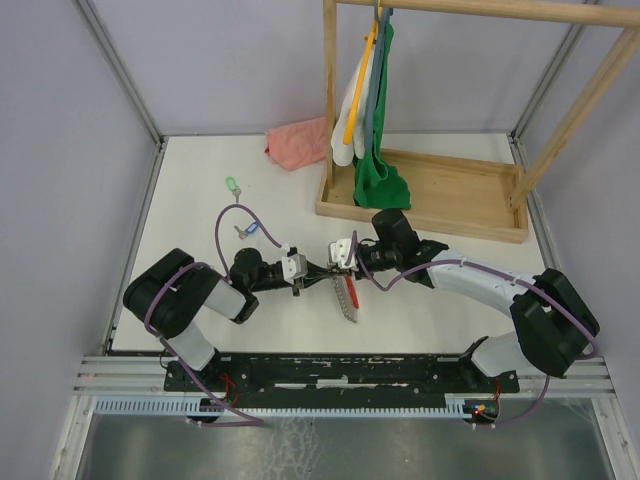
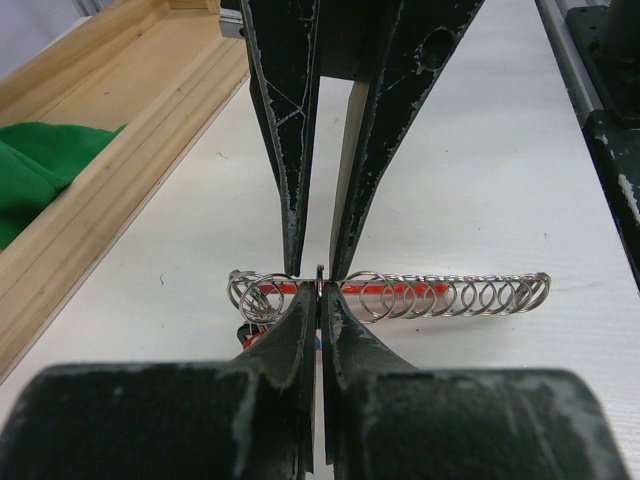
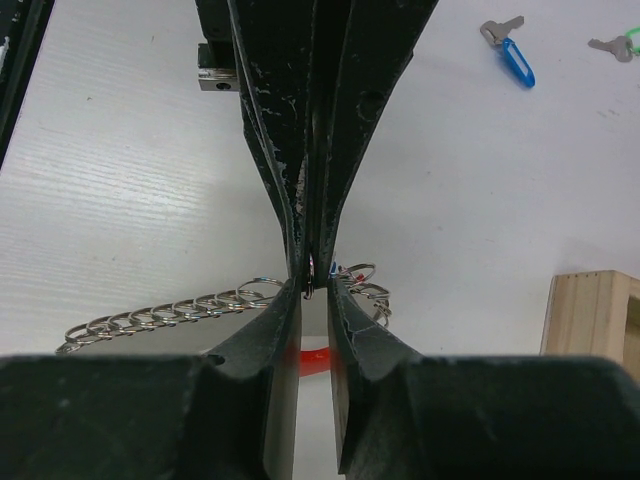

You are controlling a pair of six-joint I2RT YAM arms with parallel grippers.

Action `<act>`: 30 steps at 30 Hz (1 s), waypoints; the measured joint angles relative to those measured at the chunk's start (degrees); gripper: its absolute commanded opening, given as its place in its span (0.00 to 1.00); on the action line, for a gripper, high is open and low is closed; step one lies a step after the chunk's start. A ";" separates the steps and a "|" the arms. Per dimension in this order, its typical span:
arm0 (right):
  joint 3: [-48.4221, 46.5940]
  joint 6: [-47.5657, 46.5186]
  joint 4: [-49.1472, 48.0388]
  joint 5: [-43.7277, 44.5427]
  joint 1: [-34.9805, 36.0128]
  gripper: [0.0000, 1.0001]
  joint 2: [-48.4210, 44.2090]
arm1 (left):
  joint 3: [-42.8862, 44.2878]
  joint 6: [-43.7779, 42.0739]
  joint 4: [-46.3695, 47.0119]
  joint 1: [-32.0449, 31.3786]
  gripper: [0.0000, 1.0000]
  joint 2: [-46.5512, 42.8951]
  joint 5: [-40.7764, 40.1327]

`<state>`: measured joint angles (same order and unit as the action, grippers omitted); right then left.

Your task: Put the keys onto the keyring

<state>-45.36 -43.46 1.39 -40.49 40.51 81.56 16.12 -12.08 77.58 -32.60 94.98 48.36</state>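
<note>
The keyring [image 1: 347,298] is held above the white table between the two arms: a row of silver rings [image 2: 440,295] over a red strap [image 2: 400,288]. My left gripper [image 2: 320,295] is shut on one upright ring of it. From the opposite side, my right gripper [image 3: 315,285] straddles the same ring, its jaws a narrow gap apart, wider than the ring's wire. Both grippers meet tip to tip [image 1: 328,268]. The blue key [image 1: 255,230] and the green key [image 1: 232,185] lie apart on the table to the far left, the blue key [image 3: 515,58] and the green key [image 3: 625,42] both untouched.
A wooden rack base [image 1: 440,195] with a green cloth [image 1: 380,180] and hanging garments stands behind the right arm. A pink cloth [image 1: 297,143] lies at the back. The rack's edge [image 2: 120,130] runs close on the left of my left gripper.
</note>
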 measured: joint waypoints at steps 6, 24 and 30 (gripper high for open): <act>-0.11 -0.13 0.52 -0.55 0.00 0.10 0.37 | 0.00 -0.57 -0.48 -0.13 0.04 -0.07 -0.04; -0.57 -0.39 4.68 1.55 0.00 0.01 -2.56 | -1.70 -4.50 -3.48 -0.55 0.28 -6.47 -0.48; -0.57 -0.39 5.20 1.86 0.00 0.01 -2.95 | -1.70 -5.05 -5.18 -0.55 0.29 -6.49 -1.36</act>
<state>-45.93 -43.86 6.59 -38.63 40.51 78.61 14.41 -17.12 72.40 -33.15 88.49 47.00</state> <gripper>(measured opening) 0.017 0.292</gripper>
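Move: The keyring's upper ring is pinched in my left fingertips, about 1 cm to the right of my left hand point. It sits between my right hand's slightly open tips, about 1 cm left of that hand point and level with it. From my right hand, the coil's body hangs some 6 cm back, 2 cm right and 3 cm lower, and the red strip about 5 cm back, 4 cm right and 4 cm lower. The blue key lies on the table some 11 cm ahead and 20 cm left. With both hands almost in place, I settle my right hand about half a centimetre and shut its fingers on the ring. Only then do I open my left fingers roughly a quarter of their range, so they no longer pinch it. My left hand rises about 1 cm, while my right lifts a little over 1 cm from its low point and draws about 1 cm to the right. ##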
